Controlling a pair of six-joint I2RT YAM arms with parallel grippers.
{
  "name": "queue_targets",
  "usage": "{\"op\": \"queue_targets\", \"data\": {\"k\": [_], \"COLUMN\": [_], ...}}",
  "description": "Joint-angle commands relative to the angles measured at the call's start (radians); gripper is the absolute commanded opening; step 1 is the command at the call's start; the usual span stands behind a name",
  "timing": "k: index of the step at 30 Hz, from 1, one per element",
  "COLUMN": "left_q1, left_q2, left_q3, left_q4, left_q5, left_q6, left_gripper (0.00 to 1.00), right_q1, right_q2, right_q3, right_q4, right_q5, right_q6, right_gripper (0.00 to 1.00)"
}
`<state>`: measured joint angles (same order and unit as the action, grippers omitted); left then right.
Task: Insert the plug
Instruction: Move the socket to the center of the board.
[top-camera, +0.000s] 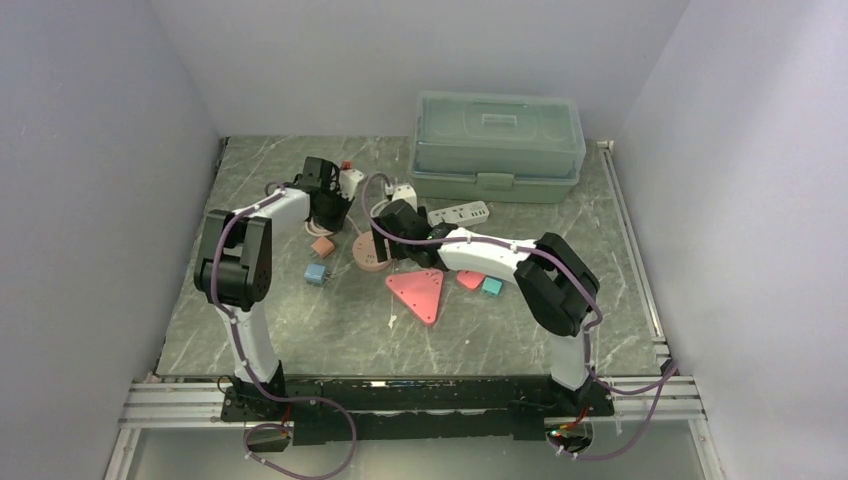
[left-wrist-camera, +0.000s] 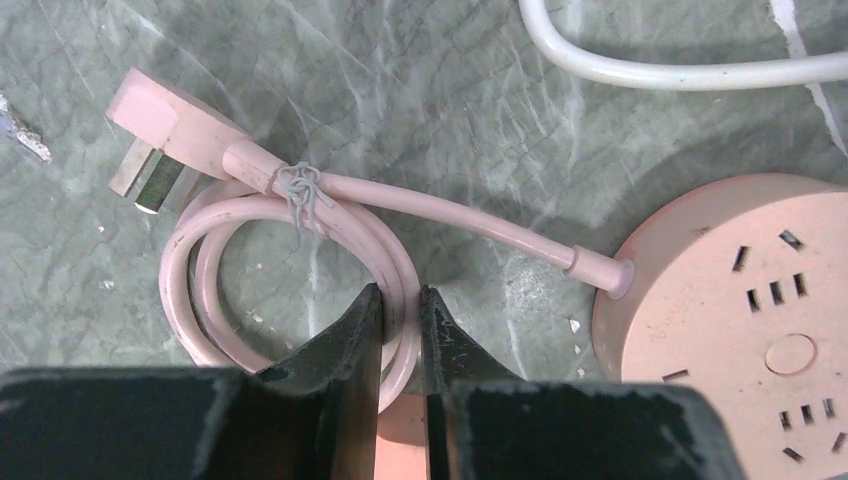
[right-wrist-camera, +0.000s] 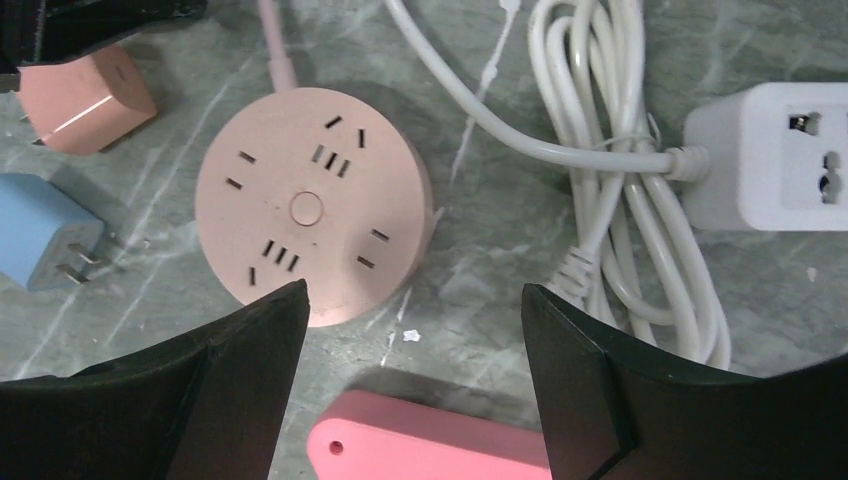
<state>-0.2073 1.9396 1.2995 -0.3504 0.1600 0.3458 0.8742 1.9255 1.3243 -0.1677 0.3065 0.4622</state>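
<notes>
A pink plug (left-wrist-camera: 165, 125) with metal prongs lies flat on the marble table, its pink cord (left-wrist-camera: 300, 215) coiled and tied beside it. The cord runs to a round pink socket block (left-wrist-camera: 740, 300), which the right wrist view also shows (right-wrist-camera: 310, 205). My left gripper (left-wrist-camera: 400, 295) is shut on the coil's two cord strands, a little way from the plug. In the top view it sits at the back left (top-camera: 328, 215). My right gripper (right-wrist-camera: 415, 290) hangs open and empty just off the socket block's near right edge.
A green toolbox (top-camera: 497, 145) stands at the back right, with a white power strip (top-camera: 460, 213) in front of it. A white cube adapter (right-wrist-camera: 770, 155) and its bundled cable (right-wrist-camera: 610, 200) lie right of the socket block. A blue charger (right-wrist-camera: 45, 240), a pink charger (right-wrist-camera: 85, 95) and a pink triangle (right-wrist-camera: 430, 445) lie nearby.
</notes>
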Motion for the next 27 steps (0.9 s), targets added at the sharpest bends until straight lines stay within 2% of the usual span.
{"op": "queue_targets", "data": {"k": [1,4,14,19,27], "left_q1": [0.004,0.005,0.006,0.006,0.005], "left_q2": [-0.084,-0.088,-0.156,-0.215,-0.306], "left_q3": [0.009,0.033,0.049,0.042,0.021], "left_q4": [0.006,-0.009,-0.04,-0.047,-0.17], "left_q5": [0.048,0.064,0.107,0.144,0.142], "left_q6": [-0.001,-0.01,-0.015,0.011,0.031], "left_gripper": [0.09,0.0,0.0,0.0,0.0], "right_q1": [0.011,0.011,0.007,-0.02,-0.037], "right_q2": [0.008,0.01,0.025,-0.032,-0.118], "right_q3": [0.058,0.056,0.084,0.022,-0.075], "right_q4": [0.037,0.046,0.049,0.079,0.114], "right_q5": [-0.015,-0.012,-0.002,-0.006,-0.013], "right_q6": [-0.02,-0.025,-0.04,-0.031,-0.02], "right_gripper": [0.82,0.82,0.83,0.84,0.84]}}
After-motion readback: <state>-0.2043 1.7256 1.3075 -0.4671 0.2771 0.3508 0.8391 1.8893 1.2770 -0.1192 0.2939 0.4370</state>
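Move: Around 9 cm to the left hand's right and 5 cm nearer the base lies the pink round socket, level with the fingers, which already pinch its coiled cord. An orange adapter sits 4 cm back and 2 cm left of that hand, a blue one 10 cm back and 3 cm left. From the open right hand the socket is about 7 cm left, 3 cm ahead and 5 cm below; the pink triangle is 8 cm back and 3 cm right. Lifting the pinched coil about 8 cm, slowly at first and then faster, the left hand also eases some 2 cm back towards the base, drawing up the cord that runs to the socket; its grip stays shut. The open right hand hovers beside the socket, drifting 1.5 cm left and then about 3 cm right, away from it. ##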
